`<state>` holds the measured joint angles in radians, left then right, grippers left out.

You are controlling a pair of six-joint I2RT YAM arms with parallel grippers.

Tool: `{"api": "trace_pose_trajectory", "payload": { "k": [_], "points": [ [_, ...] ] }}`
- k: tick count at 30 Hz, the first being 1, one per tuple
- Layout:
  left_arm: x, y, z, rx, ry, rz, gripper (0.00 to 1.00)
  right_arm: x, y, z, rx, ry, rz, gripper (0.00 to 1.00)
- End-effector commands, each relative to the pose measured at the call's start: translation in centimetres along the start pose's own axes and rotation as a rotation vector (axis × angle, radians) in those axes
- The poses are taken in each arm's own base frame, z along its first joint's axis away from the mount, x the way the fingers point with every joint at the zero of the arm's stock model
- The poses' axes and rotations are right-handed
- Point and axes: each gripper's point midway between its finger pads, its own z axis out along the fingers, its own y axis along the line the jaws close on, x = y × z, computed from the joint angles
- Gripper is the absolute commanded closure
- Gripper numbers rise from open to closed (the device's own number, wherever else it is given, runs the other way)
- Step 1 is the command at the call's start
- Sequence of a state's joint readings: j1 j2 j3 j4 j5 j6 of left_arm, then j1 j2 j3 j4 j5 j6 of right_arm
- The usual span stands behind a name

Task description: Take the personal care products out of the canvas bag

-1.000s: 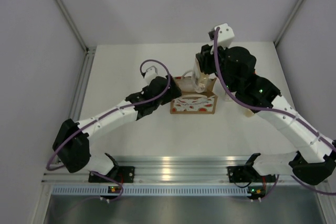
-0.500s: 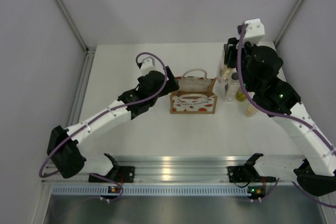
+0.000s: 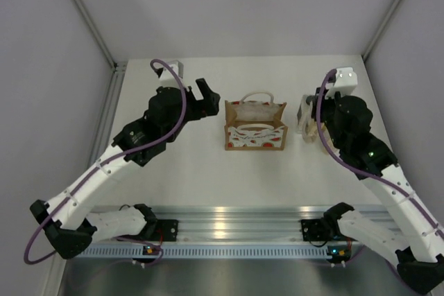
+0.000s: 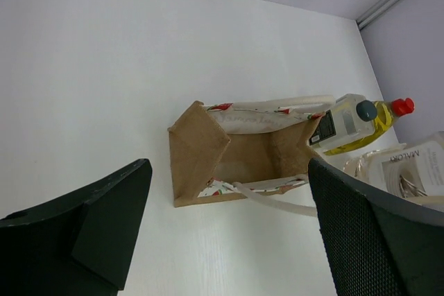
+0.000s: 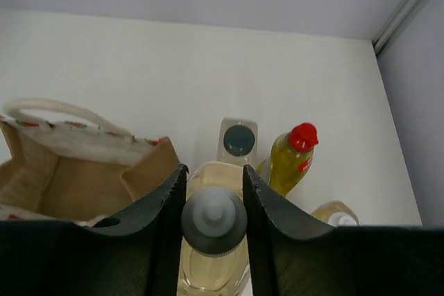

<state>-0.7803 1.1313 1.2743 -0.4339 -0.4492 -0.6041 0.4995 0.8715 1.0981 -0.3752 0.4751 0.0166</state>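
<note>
The canvas bag [image 3: 254,128] stands upright mid-table with its mouth open. In the left wrist view the canvas bag [image 4: 232,161] looks empty inside. My right gripper [image 5: 214,216] is shut on the cap of a pale amber bottle [image 5: 211,268], just right of the bag. Behind it stand the clear bottle with a dark grey cap [image 5: 239,140], the yellow bottle with a red cap [image 5: 295,157] and another amber bottle [image 5: 336,214]. In the top view my right gripper [image 3: 309,117] is beside the bag. My left gripper [image 3: 199,100] is open and empty, left of the bag.
The bottles stand close together between the bag and the right wall [image 3: 399,67]. The bag's white loop handles [image 4: 277,199] hang outward. Walls close the table at left, back and right. An aluminium rail [image 3: 229,223] runs along the near edge.
My right gripper lifted the amber bottle out of the bag, carried it right and lowered it among the other bottles. My left gripper drew back to the left, away from the bag.
</note>
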Motion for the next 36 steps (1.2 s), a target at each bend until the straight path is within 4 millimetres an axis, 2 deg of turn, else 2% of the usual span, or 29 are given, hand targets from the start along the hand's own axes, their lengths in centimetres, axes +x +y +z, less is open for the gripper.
{"api": "trace_pose_trajectory", "payload": {
  "k": [1,3,4,5,6,7,8,10,11,13,14,15,18,23,27,30,36],
  "points": [
    [0.2,1.1,-2.2,-0.006,0.063,0.086,0.02,-5.6,0.5,-1.8,-0.093,-0.256,0.142,1.00],
    [0.2,1.4,-2.9,-0.005,0.076,0.100,0.02,-3.8,0.4,-1.3,-0.091,-0.228,0.129,1.00],
    [0.7,1.8,-3.2,-0.013,0.100,0.117,0.02,-3.5,0.5,-1.5,-0.103,-0.232,0.132,1.00],
    [0.9,2.1,-3.5,-0.018,0.109,0.123,0.02,-2.0,0.8,-1.1,-0.111,-0.211,0.124,1.00],
    [0.9,2.4,-3.9,-0.021,0.112,0.126,0.02,-1.9,0.8,-1.2,-0.113,-0.235,0.136,1.00],
    [1.3,3.0,-4.2,-0.040,0.127,0.144,0.02,-1.9,0.8,-1.6,-0.125,-0.259,0.141,1.00],
    [1.6,3.5,-4.4,-0.056,0.133,0.151,0.02,-0.1,0.9,-1.2,-0.124,-0.238,0.135,1.00],
    [1.8,4.7,-4.7,-0.098,0.137,0.167,0.02,0.1,0.6,-1.4,-0.115,-0.265,0.147,1.00],
    [2.1,5.3,-4.9,-0.117,0.145,0.179,0.02,1.4,0.8,-1.1,-0.114,-0.248,0.136,1.00],
    [2.9,6.4,-5.0,-0.148,0.153,0.202,0.02,1.9,0.7,-1.1,-0.111,-0.261,0.140,1.00],
    [3.0,7.2,-5.0,-0.179,0.143,0.212,0.02,3.1,0.8,-0.8,-0.111,-0.245,0.134,1.00],
    [3.7,8.2,-4.8,-0.215,0.148,0.225,0.02,3.3,0.7,-0.9,-0.110,-0.254,0.137,1.00],
    [3.9,10.4,-5.0,-0.328,0.115,0.214,0.02,4.6,0.7,-0.7,-0.107,-0.264,0.145,1.00],
    [2.6,11.1,-6.3,-0.358,0.077,0.190,0.02,6.5,0.3,0.2,-0.067,-0.214,0.121,1.00],
    [2.4,11.5,-7.7,-0.342,0.085,0.193,0.02,8.2,0.0,0.9,-0.047,-0.184,0.113,1.00],
    [3.2,11.6,-8.3,-0.306,0.108,0.208,0.02,8.7,-0.8,1.0,-0.022,-0.192,0.111,1.00],
    [4.4,13.6,-8.6,-0.358,0.117,0.264,0.02,10.5,-1.6,1.9,-0.009,-0.139,0.128,0.99]
  ]
}}
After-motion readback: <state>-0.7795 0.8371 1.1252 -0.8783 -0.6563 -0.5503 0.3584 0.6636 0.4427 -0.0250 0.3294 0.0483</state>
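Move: The right hand already holds the last white-capped bottle high up; the empty table spot it is bound for lies some 35 cm below, about 2 cm back and 2 cm right. From that hand, the clear bottle stands about 10 cm ahead and 2 cm right, the yellow bottle about 11 cm ahead and 10 cm right, the amber bottle about 3 cm ahead and 11 cm right, and the empty canvas bag about 8 cm ahead and 20 cm left. From the idle left hand the spot is roughly 42 cm right, 2 cm back and 34 cm down. The right hand keeps its grip on the bottle's cap and lowers it about 17 cm almost straight down to the open spot in front of the clear bottle and left of the amber one, fast at first, then slowing and easing a couple of centimetres right at the end. Meanwhile the open, empty left hand withdraws from the canvas bag, about 12 cm left, also back and down, its left side rolling up nearly 20 degrees. ##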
